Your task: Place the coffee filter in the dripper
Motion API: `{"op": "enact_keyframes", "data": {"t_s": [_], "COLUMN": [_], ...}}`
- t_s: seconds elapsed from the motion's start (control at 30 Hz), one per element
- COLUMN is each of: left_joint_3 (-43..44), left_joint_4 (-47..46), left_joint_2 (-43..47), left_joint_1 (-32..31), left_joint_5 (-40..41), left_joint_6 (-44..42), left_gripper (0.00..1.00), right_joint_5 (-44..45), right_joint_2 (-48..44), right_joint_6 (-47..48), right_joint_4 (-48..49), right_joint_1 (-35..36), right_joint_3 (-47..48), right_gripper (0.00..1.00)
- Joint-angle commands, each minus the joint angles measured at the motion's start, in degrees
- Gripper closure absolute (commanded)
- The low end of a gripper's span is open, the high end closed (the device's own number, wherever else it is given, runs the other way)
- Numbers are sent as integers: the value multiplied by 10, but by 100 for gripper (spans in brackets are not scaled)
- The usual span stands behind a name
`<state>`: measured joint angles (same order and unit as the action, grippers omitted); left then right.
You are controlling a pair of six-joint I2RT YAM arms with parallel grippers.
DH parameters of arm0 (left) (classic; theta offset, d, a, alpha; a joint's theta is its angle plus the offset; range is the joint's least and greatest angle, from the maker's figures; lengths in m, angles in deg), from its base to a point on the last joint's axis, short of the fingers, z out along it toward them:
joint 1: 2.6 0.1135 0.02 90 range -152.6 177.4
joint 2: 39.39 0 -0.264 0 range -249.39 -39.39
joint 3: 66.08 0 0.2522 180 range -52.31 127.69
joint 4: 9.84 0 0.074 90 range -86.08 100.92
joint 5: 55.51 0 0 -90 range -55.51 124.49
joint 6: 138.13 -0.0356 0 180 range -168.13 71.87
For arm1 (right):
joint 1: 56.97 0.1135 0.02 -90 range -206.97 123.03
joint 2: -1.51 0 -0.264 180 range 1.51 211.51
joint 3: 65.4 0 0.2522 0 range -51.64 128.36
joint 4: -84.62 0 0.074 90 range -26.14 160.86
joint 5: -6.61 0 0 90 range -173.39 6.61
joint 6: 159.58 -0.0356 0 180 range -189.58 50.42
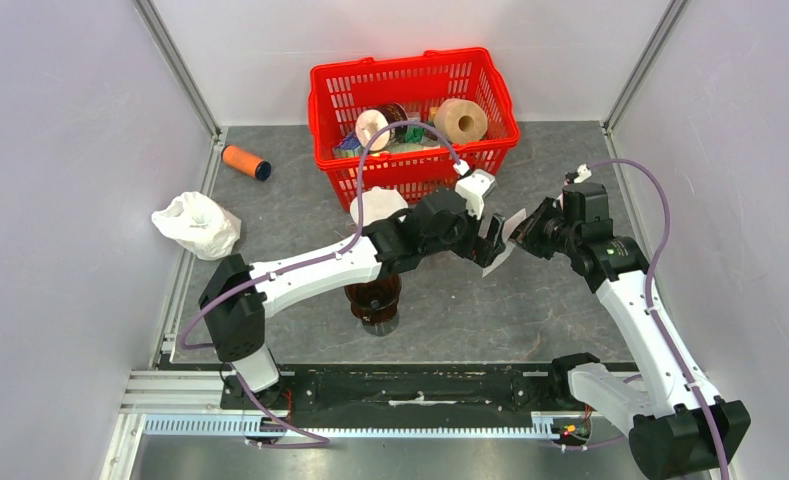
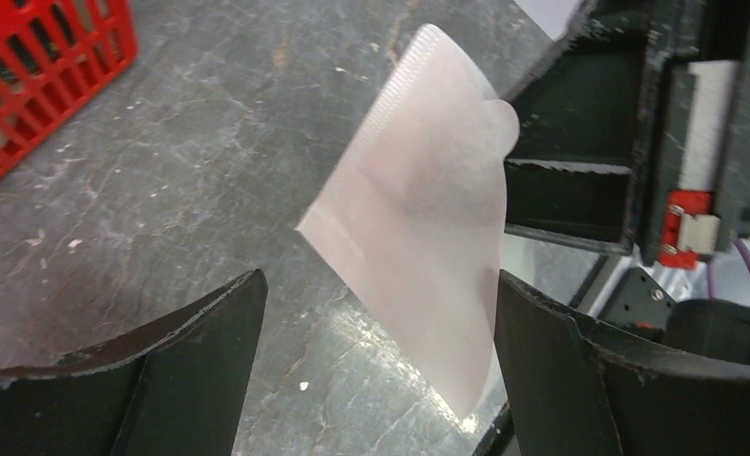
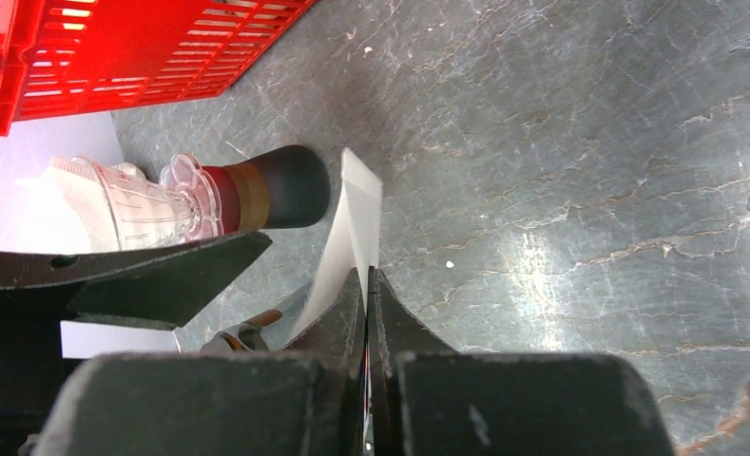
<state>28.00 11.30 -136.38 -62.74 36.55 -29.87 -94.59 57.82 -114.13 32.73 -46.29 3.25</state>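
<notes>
The white paper coffee filter [image 1: 501, 240] hangs above the table, right of centre. My right gripper [image 1: 523, 232] is shut on its edge, and in the right wrist view the fingers [image 3: 367, 280] pinch the filter [image 3: 354, 223] edge-on. My left gripper [image 1: 488, 245] is open. In the left wrist view the filter [image 2: 428, 209] stands between its spread fingers [image 2: 378, 281], closer to the right one. The brown dripper [image 3: 147, 204] sits on a clear glass server [image 3: 280, 187]. That server [image 1: 375, 302] stands under my left arm, which hides part of the dripper in the top view.
A red basket [image 1: 322, 105] with tape rolls stands at the back centre. A white object [image 1: 378, 205] is in front of it. An orange cylinder [image 1: 245, 161] and a crumpled white bag [image 1: 198, 224] lie at the left. Grey walls enclose the table.
</notes>
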Motion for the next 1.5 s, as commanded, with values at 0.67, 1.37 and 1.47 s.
{"op": "enact_keyframes", "data": {"t_s": [0.67,1.37,1.47], "left_joint_3": [52,36,27], "left_joint_4": [-22,-2,-11], "left_joint_2": [-45,-19,-11], "left_joint_1": [-16,-21,-21], "left_joint_5": [68,202,162], "left_joint_6": [9,-24,-31], "left_gripper": [42,98,98], "right_joint_5": [36,99,85], "right_joint_2": [-4,19,18], "right_joint_6": [8,107,124], "right_joint_4": [11,-134,-138], "right_joint_1": [40,40,40], "right_joint_3": [15,54,55], "right_gripper": [100,99,97]}}
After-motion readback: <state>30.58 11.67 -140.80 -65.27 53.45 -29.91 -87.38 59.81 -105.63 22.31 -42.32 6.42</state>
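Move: The coffee filter, still pinched by the right hand, has its middle about 3 cm to the right of the left hand's open fingers, level with them front to back and 1 cm lower. From the left hand, the clear dripper with a filter already in it stands some 21 cm left, 6 cm farther out and 4 cm lower; the brown dripper on the glass jug is about 23 cm left, 7 cm nearer and 7 cm lower. For the right hand, the held filter's middle is about 3 cm left and 1 cm down. The left hand first swings some 2 cm forward and slightly left, then comes back right and down about 2 cm while its wide-open fingers shut on the left edge of the coffee filter, and with that edge pinched it swings forward again about 2 cm, turning a little counter-clockwise. The right hand keeps its pinch on the filter, almost still at first, then sinks about 2 cm and draws back by as much, drifting slightly right while rolling its left side down by over 10 degrees. ##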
